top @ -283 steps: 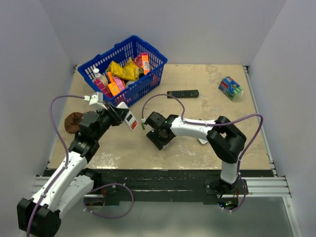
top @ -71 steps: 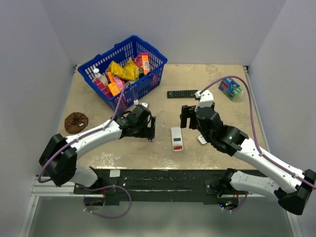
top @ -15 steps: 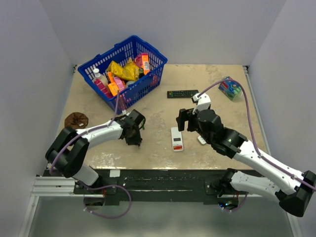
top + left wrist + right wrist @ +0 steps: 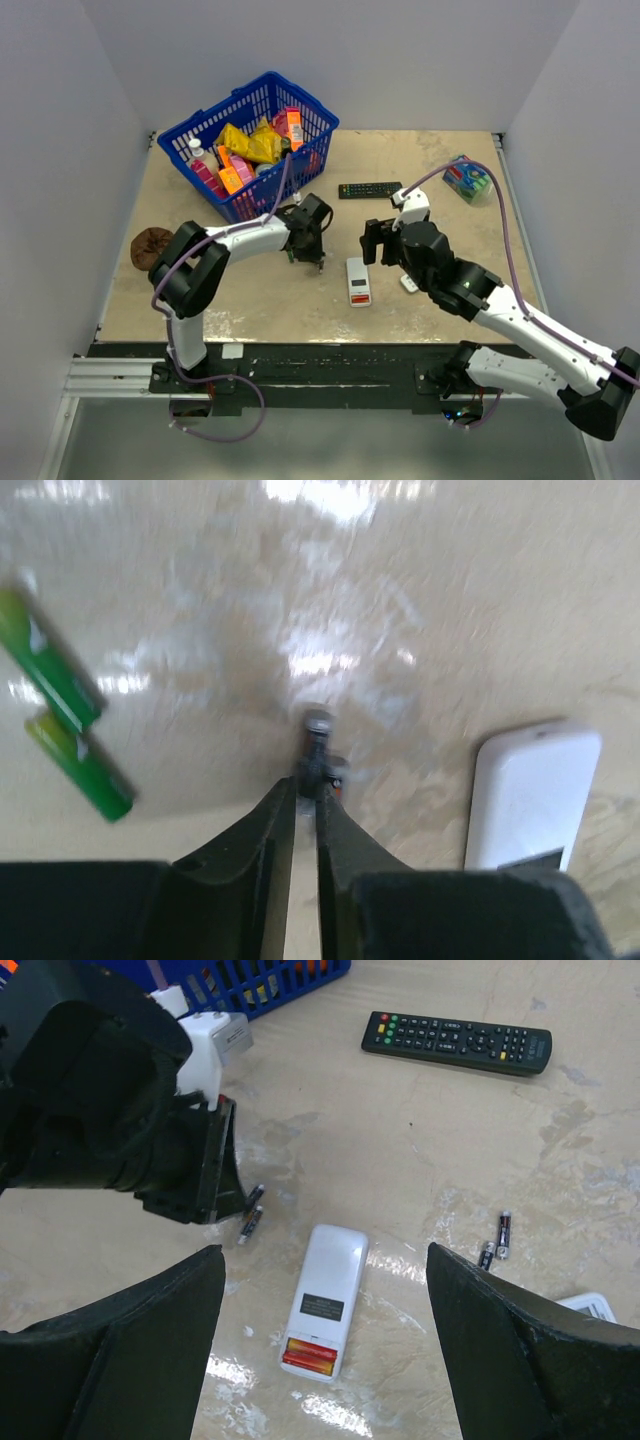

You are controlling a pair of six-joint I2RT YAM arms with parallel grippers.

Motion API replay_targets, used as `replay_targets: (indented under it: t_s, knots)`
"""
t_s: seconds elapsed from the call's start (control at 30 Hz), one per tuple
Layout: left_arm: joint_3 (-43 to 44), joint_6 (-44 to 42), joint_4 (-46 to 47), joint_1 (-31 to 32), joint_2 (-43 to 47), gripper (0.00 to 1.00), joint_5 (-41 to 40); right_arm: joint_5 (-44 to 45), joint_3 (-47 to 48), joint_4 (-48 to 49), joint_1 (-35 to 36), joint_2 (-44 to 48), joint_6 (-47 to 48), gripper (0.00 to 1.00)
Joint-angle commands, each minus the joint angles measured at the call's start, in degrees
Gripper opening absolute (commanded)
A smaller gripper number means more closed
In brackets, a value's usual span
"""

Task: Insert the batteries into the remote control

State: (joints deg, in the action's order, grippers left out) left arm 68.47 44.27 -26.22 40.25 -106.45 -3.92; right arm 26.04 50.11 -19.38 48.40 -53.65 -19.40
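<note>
The remote control [image 4: 325, 1295] lies back up on the table. Its open compartment holds two red-orange batteries [image 4: 312, 1355]. In the top view it is white with a red end [image 4: 357, 281]. My left gripper [image 4: 307, 785] is shut on a dark battery [image 4: 318, 742] at the tabletop, just left of the remote [image 4: 530, 795]. Two green batteries [image 4: 60, 680] lie further left. In the right wrist view, two dark batteries [image 4: 250, 1215] sit at the left gripper's tip [image 4: 318, 262]. Another dark pair [image 4: 495, 1240] lies right of the remote. My right gripper [image 4: 322, 1252] hangs open above it [image 4: 375, 245].
A long black remote [image 4: 455, 1040] lies beyond the white one. The blue basket [image 4: 300, 175] of packets stands at the back left. A brown object [image 4: 150, 247] sits at the left edge, a colourful box [image 4: 466, 178] at the back right, and a white piece [image 4: 590, 1305] beside the right gripper.
My left gripper has swung right and away from me, up close to the remote, and its jaws have shut on a dark battery. The right arm has risen and shifted sideways.
</note>
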Motion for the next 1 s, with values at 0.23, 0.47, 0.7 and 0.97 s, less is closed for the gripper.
replay_targets:
  t_s: [0.23, 0.47, 0.7, 0.97]
  knots:
    - [10.8, -7.4, -5.6, -0.1, -8.8, 0.27, -8.6, 2.5, 1.0, -1.0, -0.3, 2.7, 0.8, 0.84]
    - [10.7, -7.4, -8.5, 0.0, -1.8, 0.51, -8.2, 2.4, 1.5, -1.0, -0.3, 2.2, 0.9, 0.84]
    - [2.6, -5.3, -19.9, 0.0, 9.2, 0.59, -7.5, 1.6, 1.1, -0.1, -0.3, 1.9, 1.4, 0.84]
    - [-15.2, 2.8, -28.9, 0.1, 27.0, 0.67, -8.0, -0.6, -0.4, 2.2, -0.4, 0.8, 1.0, 0.84]
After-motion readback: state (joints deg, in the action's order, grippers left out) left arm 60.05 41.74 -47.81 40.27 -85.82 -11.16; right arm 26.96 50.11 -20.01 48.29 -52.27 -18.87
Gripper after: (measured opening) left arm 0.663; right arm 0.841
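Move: The two black batteries lie right at the left fingertips, roughly 1 cm ahead, 1 cm to the right and 1 cm below. From the left hand, the green batteries are about 3 cm ahead and 7 cm to the left, and the white remote's middle is some 4 cm back and 9 cm to the right. From the idle right hand, the black pair is roughly 3 cm ahead, 10 cm to the left and 23 cm down. Run the left gripper's nearly shut tips about 4 cm forward, low over the table, into the two black batteries, and start spreading the fingers there. Then lift off empty by about 5 cm and swing back and to the left, away from the white remote, opening wider on the way, with the hand's left side rolling up slightly. ##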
